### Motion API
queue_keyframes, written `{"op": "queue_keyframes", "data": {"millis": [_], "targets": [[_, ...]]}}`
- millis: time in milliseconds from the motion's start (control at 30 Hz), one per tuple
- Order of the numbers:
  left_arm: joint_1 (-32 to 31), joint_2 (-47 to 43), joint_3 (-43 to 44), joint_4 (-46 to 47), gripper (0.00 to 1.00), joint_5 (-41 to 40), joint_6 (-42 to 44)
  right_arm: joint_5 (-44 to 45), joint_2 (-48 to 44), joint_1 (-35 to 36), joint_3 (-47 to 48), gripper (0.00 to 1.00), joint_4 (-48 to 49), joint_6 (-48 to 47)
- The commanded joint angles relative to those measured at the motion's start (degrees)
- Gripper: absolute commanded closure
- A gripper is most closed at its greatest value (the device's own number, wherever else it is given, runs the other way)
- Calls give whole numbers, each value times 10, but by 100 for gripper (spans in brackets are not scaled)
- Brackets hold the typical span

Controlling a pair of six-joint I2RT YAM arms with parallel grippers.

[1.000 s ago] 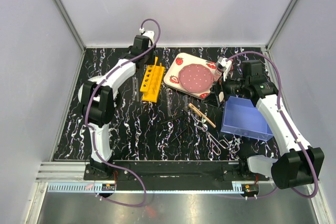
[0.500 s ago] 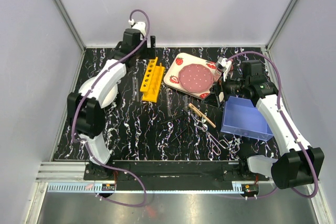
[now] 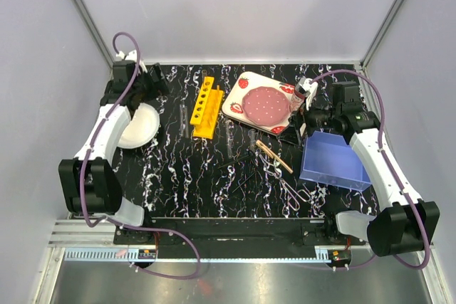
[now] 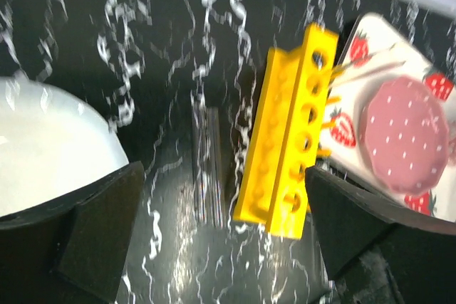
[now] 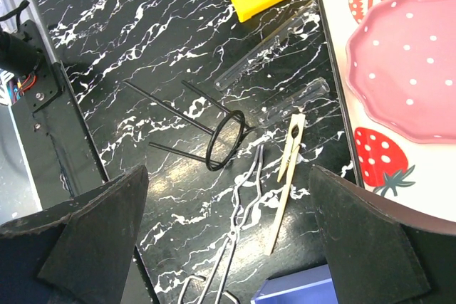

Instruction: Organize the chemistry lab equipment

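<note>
The yellow holed rack (image 3: pixel 206 107) lies at the back middle of the table, and shows between the open jaws in the left wrist view (image 4: pixel 288 140). Two clear glass tubes (image 4: pixel 208 161) lie left of it. My left gripper (image 3: pixel 151 82) is open and empty, at the back left near a white bowl (image 3: pixel 139 124). My right gripper (image 3: pixel 299 127) is open and empty above the silvery forceps (image 5: pixel 242 226), the tan wooden clamp (image 5: pixel 288 169) and the black ring with thin rods (image 5: pixel 224 140). Two more glass tubes (image 5: pixel 267 48) lie between these and the rack.
The strawberry-print tray (image 3: pixel 239 101) with the pink dotted plate (image 3: pixel 267 105) sits right of the rack. A blue bin (image 3: pixel 333 160) stands at the right, under the right arm. The enclosure walls close in the back and both sides.
My left arm has swung from the rack to the back left corner and its jaws have opened wide. The white bowl now shows. The right arm has not moved.
</note>
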Motion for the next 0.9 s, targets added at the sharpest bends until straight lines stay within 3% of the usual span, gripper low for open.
{"op": "queue_keyframes", "data": {"millis": [0,400,867], "targets": [[6,-5,-41,-10,5,95,-17,-11,-9,-13,1,0,-4,-2],[6,150,13,-89,42,58,-5,-21,-1,-30,2,0,-7,6],[-36,256,84,-144,45,-33,19,-31,1,-38,-5,0,0,7]]}}
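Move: The two glass tubes lying side by side are about 5 cm to the left hand's right, roughly 1 cm ahead and some 21 cm below it. The yellow rack stands about 8 cm to the right of the tubes and 2 cm farther out; the white plate lies some 17 cm to the tubes' left, about 2 cm nearer. From the right hand the tubes lie around 38 cm left and 17 cm ahead, 22 cm below. Down goes the empty left hand, about 17 cm, towards the two glass tubes lying between plate and rack, easing back a little at first and drifting slightly right. On the way the wrist tips some 30 degrees so the fingers point steeply down, and they close from wide open to roughly half open, still empty and above the tubes at the end. ##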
